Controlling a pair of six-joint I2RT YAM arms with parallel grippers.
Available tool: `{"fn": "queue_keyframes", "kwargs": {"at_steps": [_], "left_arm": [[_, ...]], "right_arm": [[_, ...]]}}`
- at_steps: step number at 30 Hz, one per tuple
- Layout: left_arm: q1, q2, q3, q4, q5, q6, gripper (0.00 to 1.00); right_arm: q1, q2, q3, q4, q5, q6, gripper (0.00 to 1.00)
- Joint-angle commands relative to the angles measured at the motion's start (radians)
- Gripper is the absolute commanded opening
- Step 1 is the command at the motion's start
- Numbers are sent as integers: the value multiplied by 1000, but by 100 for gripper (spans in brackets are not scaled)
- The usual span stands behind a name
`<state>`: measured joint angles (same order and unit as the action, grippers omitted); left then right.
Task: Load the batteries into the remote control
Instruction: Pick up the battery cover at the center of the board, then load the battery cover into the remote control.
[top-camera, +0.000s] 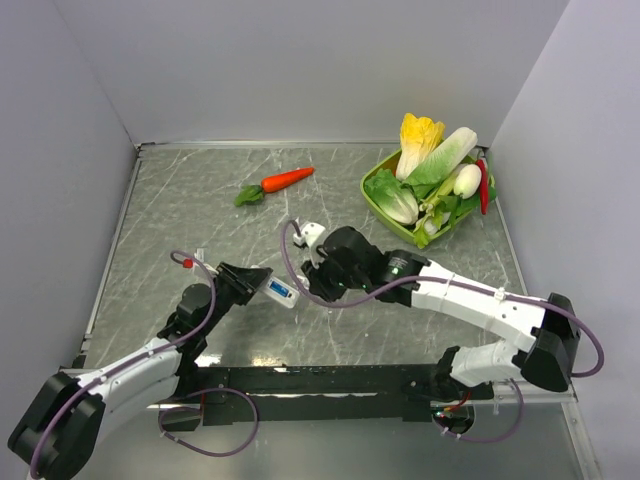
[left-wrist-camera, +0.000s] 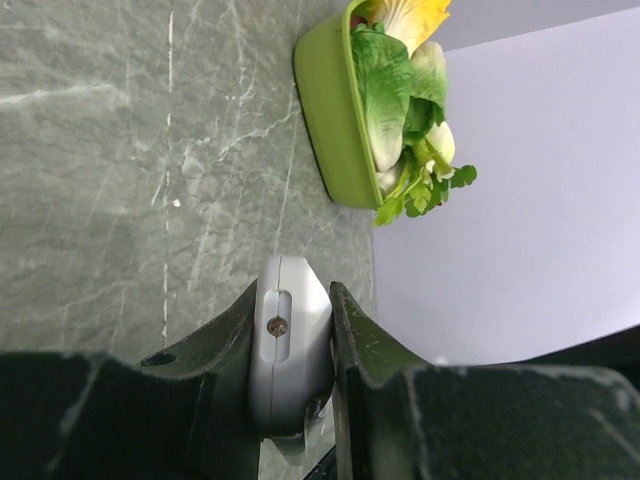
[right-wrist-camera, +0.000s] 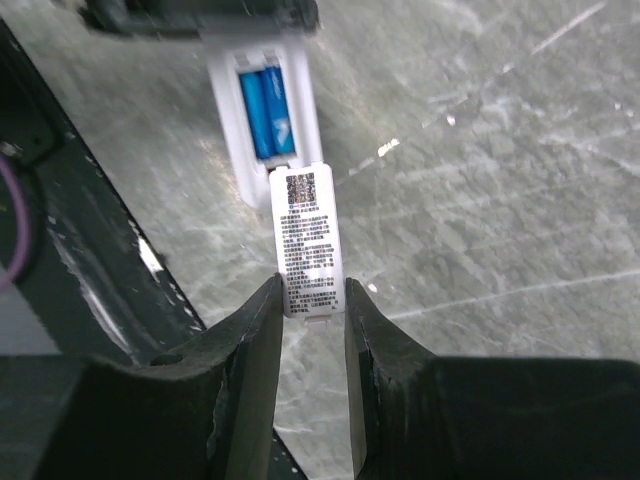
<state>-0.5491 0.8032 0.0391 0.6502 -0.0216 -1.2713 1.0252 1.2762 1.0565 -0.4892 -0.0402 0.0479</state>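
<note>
My left gripper (left-wrist-camera: 292, 300) is shut on the white-grey remote control (left-wrist-camera: 290, 360), clamping its flat faces well above the table. In the right wrist view the remote (right-wrist-camera: 302, 95) lies back side up with its compartment open and two blue batteries (right-wrist-camera: 264, 112) lying side by side inside. My right gripper (right-wrist-camera: 312, 285) is shut on the near end of the white battery cover (right-wrist-camera: 308, 225), which carries a printed label. The cover's far end is still apart from the compartment's near edge. From above, the remote (top-camera: 281, 291) hangs between the left gripper (top-camera: 258, 284) and the right gripper (top-camera: 312, 280).
An orange carrot (top-camera: 285, 180) lies at the back middle of the marbled table. A green basket (top-camera: 378, 195) of leafy vegetables stands at the back right, also seen as a green basket (left-wrist-camera: 325, 110) in the left wrist view. Grey walls close in the sides.
</note>
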Motion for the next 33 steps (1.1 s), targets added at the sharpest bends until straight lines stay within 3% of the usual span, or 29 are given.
{"fn": "queue_keyframes", "kwargs": {"at_steps": [1,12,33], "left_arm": [[3,33,-119,121,12,-10,1],[3,60,-160,235,12,-53,1],[3,79,-180,296,25,-80,1]], "right_arm": [[10,96,182,-147,-33,18,0],[15,298,460,-337,-90,53,0],[50,417,608,-419,63,84,0]]}}
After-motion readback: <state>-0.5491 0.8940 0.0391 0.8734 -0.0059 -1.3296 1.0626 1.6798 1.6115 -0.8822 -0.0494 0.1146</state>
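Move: Out at the right fingertips, the battery cover is already pinched; the bay of the remote control, batteries in, lies roughly 5 cm to that hand's left, 1 cm back and 4 cm below. The carrot lies far beyond, about 22 cm ahead, 6 cm left and 15 cm lower. From the left hand, which keeps hold of the remote's end, the cover is some 8 cm to the right, 1 cm back and 2 cm higher. Carrying the battery cover left about 5 cm towards the open bay, the right hand rises a couple of centimetres at first, sinks back slightly, then eases to a stop while its fingers tip some 15 degrees steeper down. The left hand lifts the remote about 3 cm to meet it, tilting its fingers up slightly; both grips stay closed on their things. ##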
